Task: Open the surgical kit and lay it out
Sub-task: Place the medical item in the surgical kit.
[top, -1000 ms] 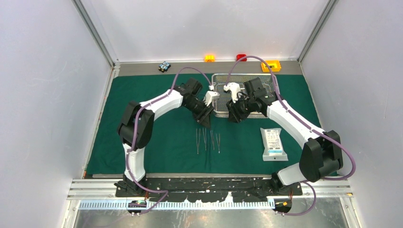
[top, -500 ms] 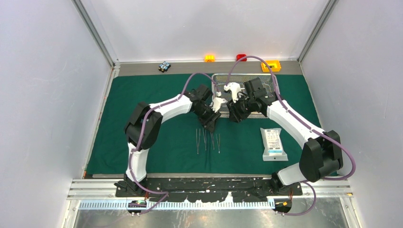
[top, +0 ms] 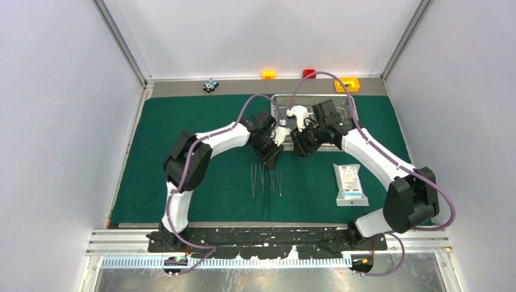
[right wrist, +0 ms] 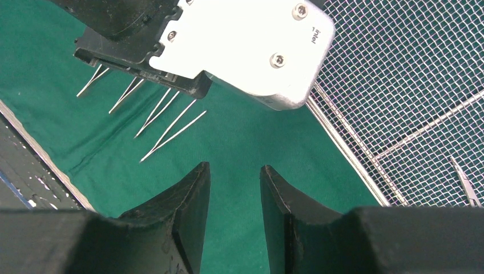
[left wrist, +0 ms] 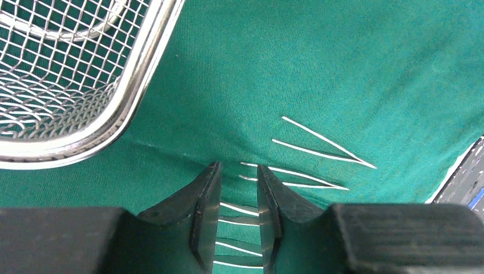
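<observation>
The dark green drape (top: 164, 115) lies spread flat. The steel wire-mesh tray (top: 281, 103) stands at its far middle, partly hidden under both wrists. Several slim silver tweezers (top: 266, 180) lie side by side in front of it, and the flat white pouch (top: 350, 184) lies to the right. My left gripper (top: 272, 159) (left wrist: 237, 167) hovers open, with a narrow gap, over the tweezers' (left wrist: 319, 148) far ends, just off the tray rim (left wrist: 142, 85); nothing is held. My right gripper (top: 300, 149) (right wrist: 234, 167) is open above bare cloth (right wrist: 245, 131) beside the tray (right wrist: 399, 85), where a forceps tip (right wrist: 465, 182) shows.
Beyond the drape's far edge sit a yellow box (top: 347, 84), an orange block (top: 268, 74), a red block (top: 309, 73) and a small dark-blue item (top: 210, 85). The left wrist's white camera housing (right wrist: 245, 45) hangs close in front of my right gripper. Walls close in both sides.
My left arm has swung right and slightly nearer, ending beside the tray's front left corner, and its jaws have narrowed. The right arm has stayed put.
</observation>
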`<state>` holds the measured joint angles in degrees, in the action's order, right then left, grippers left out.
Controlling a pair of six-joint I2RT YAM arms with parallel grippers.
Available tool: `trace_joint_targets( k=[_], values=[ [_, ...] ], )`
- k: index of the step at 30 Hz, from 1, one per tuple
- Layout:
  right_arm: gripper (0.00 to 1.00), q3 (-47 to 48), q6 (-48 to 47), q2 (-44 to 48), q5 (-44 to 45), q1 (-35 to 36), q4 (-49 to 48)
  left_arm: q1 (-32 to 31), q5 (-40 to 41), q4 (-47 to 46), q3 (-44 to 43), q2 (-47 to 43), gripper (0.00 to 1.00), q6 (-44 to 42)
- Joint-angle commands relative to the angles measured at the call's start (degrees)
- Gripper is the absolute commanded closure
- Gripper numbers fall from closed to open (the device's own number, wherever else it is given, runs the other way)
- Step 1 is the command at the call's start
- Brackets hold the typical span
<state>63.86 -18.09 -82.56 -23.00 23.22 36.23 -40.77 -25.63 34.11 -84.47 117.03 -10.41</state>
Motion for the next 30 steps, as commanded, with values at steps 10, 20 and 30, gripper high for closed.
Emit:
trace_joint_targets(
  k=[10, 20, 30],
  values=[
    [0.58, -0.2, -0.6, 0.4, -0.1, -0.2, -1.7, -0.7, -2.0, 1.1, -2.6, 0.7, 0.76, -0.9],
    [0.58, -0.3, -0.7, 0.2, 0.0, -0.2, -1.6, -0.7, -3.3, 1.4, -2.5, 0.5, 0.9, -1.8],
    [0.58, -0.4, -0.7, 0.3, 0.1, -0.1, -1.6, -0.7, -5.9, 2.4, -3.0, 1.2, 0.99, -4.9]
  ],
)
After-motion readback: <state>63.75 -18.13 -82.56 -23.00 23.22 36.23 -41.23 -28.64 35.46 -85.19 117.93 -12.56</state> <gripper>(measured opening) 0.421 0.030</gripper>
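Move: The second tweezers from the right lie almost under the left hand, their open tips between its fingers and their middle about 4 cm back, 1 cm right and 1 cm below. The rightmost pair lies 5 cm back and 4 cm right, the next pair to the left 4 cm back and 2 cm left. The wire basket's middle is some 14 cm ahead and 14 cm right. From the right hand those same tweezers lie 5 cm back, 9 cm left, 11 cm down. Down at the cloth, the left fingers shut on the open tips of the second tweezers from the right, going from about a third open to almost closed. As they close, the hand eases back about 1 cm and slightly right, dragging the tweezers by the tips, with the wrist turning barely at all. ##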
